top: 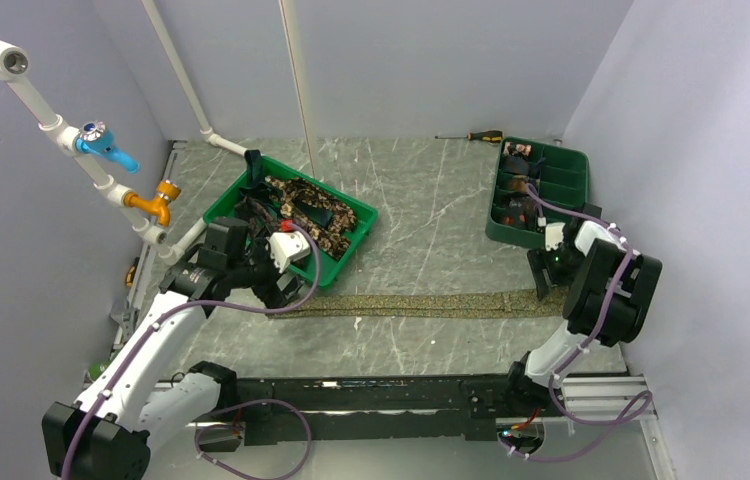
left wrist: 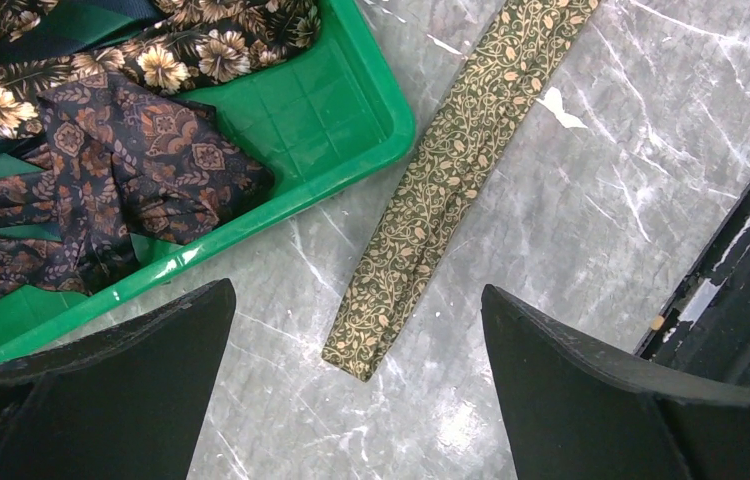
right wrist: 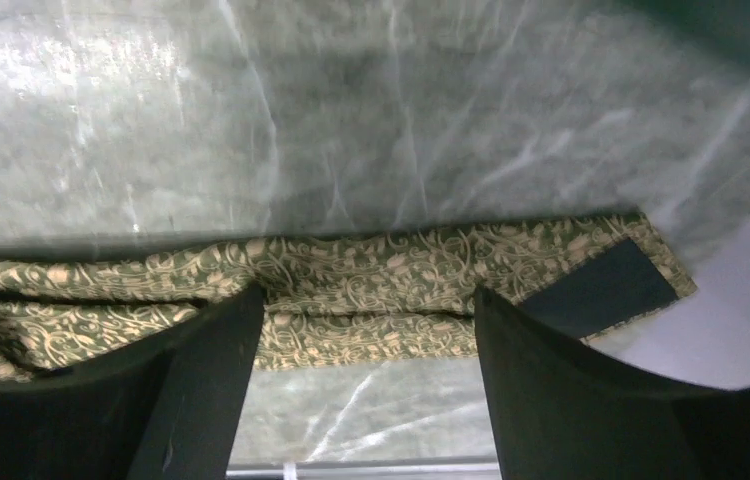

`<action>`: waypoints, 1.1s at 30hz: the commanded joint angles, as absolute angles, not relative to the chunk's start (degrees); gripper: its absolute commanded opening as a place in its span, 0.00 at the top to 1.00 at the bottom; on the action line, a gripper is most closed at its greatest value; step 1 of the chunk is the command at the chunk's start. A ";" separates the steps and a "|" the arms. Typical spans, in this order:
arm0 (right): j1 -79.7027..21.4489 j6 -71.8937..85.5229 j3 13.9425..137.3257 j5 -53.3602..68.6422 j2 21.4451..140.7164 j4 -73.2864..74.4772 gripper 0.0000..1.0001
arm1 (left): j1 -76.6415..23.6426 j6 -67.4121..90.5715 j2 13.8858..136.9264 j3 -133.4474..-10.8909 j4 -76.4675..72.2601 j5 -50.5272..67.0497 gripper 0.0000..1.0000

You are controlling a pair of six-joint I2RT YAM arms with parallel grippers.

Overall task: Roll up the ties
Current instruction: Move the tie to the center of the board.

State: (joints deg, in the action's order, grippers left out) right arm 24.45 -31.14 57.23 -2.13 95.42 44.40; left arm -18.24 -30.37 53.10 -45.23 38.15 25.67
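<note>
One long olive tie with a tan vine print lies flat as a strip across the table. Its narrow tip rests on the marble just ahead of my left gripper, which stands wide open above it and holds nothing. My right gripper is open low over the tie's wide end, one finger on each side of a stretch of fabric. The dark lining of that end faces up. More ties, floral and dark brown, lie heaped in the left green tray.
The left tray's corner sits close beside the tie's narrow end. A compartmented green tray at the back right holds small dark coils. A screwdriver lies by the back wall. A black rail runs along the near edge.
</note>
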 commanded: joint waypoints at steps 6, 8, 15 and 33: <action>24.81 -31.79 54.71 -0.26 103.57 44.11 0.47 | -18.11 -31.85 52.08 -45.97 38.60 23.88 0.01; 25.71 -32.51 55.19 -1.12 103.77 44.94 0.75 | -18.11 -32.08 52.16 -46.18 38.46 23.78 0.01; 32.48 -36.91 65.55 -5.47 101.01 49.03 1.00 | -18.06 -32.06 53.43 -47.20 37.47 24.42 0.01; 36.22 -41.17 82.68 8.00 87.99 69.69 1.00 | -18.10 -33.72 54.71 -46.36 36.20 24.43 0.01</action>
State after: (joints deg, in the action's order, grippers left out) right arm 40.53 -39.55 84.53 -1.30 92.42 57.78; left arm -18.24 -32.21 53.76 -45.23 37.01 21.21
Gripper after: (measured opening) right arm 0.020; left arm 0.994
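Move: The stretch of tie to pinch lies directly under the right hand, about 2 cm down, with the tie's dark-tipped right end some 8 cm further right. The tie lies straight to the left, its left end about 62 cm from this hand. The dark green tray is centred roughly 24 cm ahead and 5 cm left. From the left hand, that stretch to pinch is about 59 cm right, roughly level fore-and-aft, 15 cm below. Settle the right gripper about 1 cm lower and shut its wide-open fingers on the tie just short of its right end. Keeping the pinch, pull right towards the side wall some 15 cm, lifting about 15 cm as you go and tilting the fingertips some 15 degrees forward and right; finish still rising, easing a couple of centimetres back left. ##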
